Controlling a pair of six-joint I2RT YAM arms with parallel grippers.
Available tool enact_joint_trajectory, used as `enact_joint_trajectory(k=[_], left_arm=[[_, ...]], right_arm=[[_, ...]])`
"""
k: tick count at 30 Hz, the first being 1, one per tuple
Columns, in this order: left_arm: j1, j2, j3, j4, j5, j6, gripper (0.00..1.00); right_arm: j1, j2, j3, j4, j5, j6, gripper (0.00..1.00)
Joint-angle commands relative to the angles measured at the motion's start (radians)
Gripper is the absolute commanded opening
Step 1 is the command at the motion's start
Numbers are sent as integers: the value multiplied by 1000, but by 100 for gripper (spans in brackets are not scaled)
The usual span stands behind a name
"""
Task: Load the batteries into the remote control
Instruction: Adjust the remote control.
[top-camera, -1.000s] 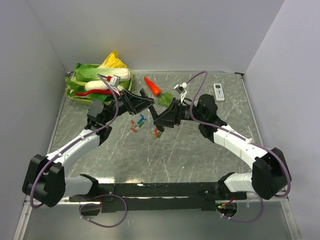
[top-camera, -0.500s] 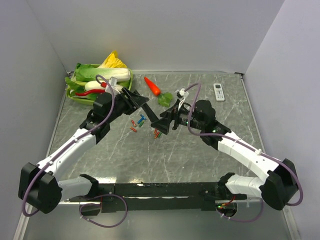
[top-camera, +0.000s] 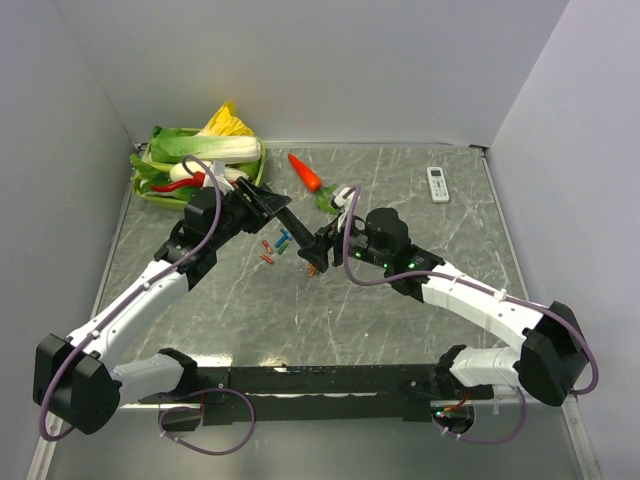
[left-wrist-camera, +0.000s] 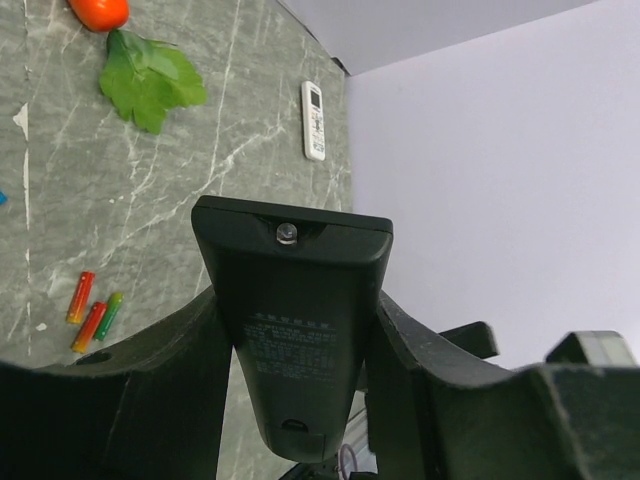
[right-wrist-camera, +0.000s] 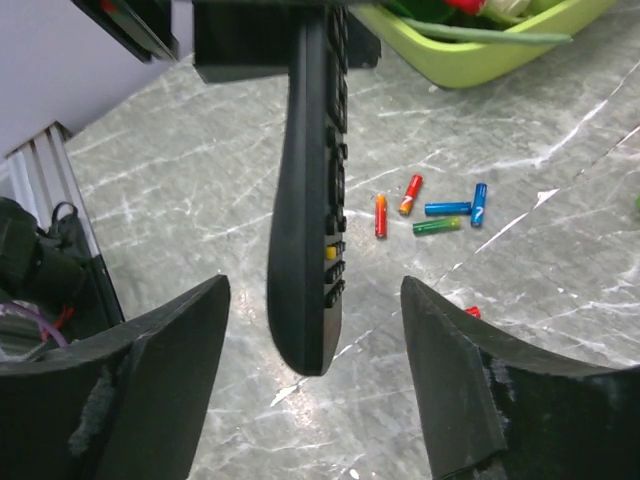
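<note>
My left gripper (top-camera: 272, 206) is shut on the remote control (top-camera: 293, 222) and holds the slim black bar in the air, its free end pointing at the right arm. In the left wrist view the remote control (left-wrist-camera: 290, 260) shows its labelled back between the left gripper (left-wrist-camera: 298, 300) fingers. My right gripper (right-wrist-camera: 315, 300) is open, its fingers on either side of the remote control's (right-wrist-camera: 310, 200) button end without touching it. Several batteries (right-wrist-camera: 430, 215) lie loose on the table below, with a second small group of batteries (top-camera: 313, 268) nearer the right gripper (top-camera: 322, 246).
A green tray (top-camera: 150, 193) of vegetables stands at the back left. A carrot (top-camera: 305, 172) and a green leaf (top-camera: 328, 199) lie behind the grippers. A white remote (top-camera: 438, 184) rests at the back right. Grey walls close in three sides.
The right arm's jaws have spread around the remote's free end. The left arm shifted slightly, still holding the remote.
</note>
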Motion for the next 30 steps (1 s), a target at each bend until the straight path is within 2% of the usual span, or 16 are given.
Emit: enact_joint_trajectory(k=[1,9,11,15,16,17,18,19,20,21,22,24,30], left_arm=[[-5,-42,38,36,-9,-33,1],[-5,-42,36,44,5,-36,1],[-5,-45,35,44,5,-35,1],[-5,-47,26,50,8,-32,2],[-5,-53,21,57,13,-29,4],[-5,-56,12,65,20,-27,7],[-5,-59,6,76,20,-23,11],[-5,-71,-10,109,19,-16,21],[-5,-79,-20,125,19,5,29],[-2,-88,-30,142,17,19,37],[2,-112,-48,168,5,33,53],[21,-154,-71,208,10,74,71],[144,-289,-201,438,137,142,89]], right_arm=[[20,14,32,41,-8,-34,72],[33,52,47,50,-2,-54,63],[36,58,55,48,-8,-55,58],[39,53,73,44,-11,-55,39],[39,52,76,41,-11,-51,31],[39,50,79,36,-10,-49,26],[39,46,90,18,-2,-46,22],[38,44,95,13,-5,-37,12],[39,40,96,16,-11,-32,7],[38,29,93,19,-17,-25,3],[39,23,95,24,-37,1,0],[38,4,96,30,-48,33,0],[9,-32,147,34,-146,164,0]])
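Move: The remote control slants through the air, its upper end still in my left hand and its tail between my right hand's open fingers. Its middle lies about 3 cm ahead, 6 cm left and 3 cm above my right hand; from my left, 3 cm back, 5 cm right and 2 cm lower. The three-battery group lies 7 cm ahead of my right hand, 22 cm below; the four-battery group 13 cm ahead, 12 cm left, equally low. I slip my right hand about 1.5 cm left and as much down along the remote's tail while my left keeps its hold, then close my right fingers and pinch the tail. Only then do I spread my left fingers and draw that hand off up, left and back, some 6 cm, its tips lifting about 15 degrees, as my right rises 2–3 cm and eases back. ##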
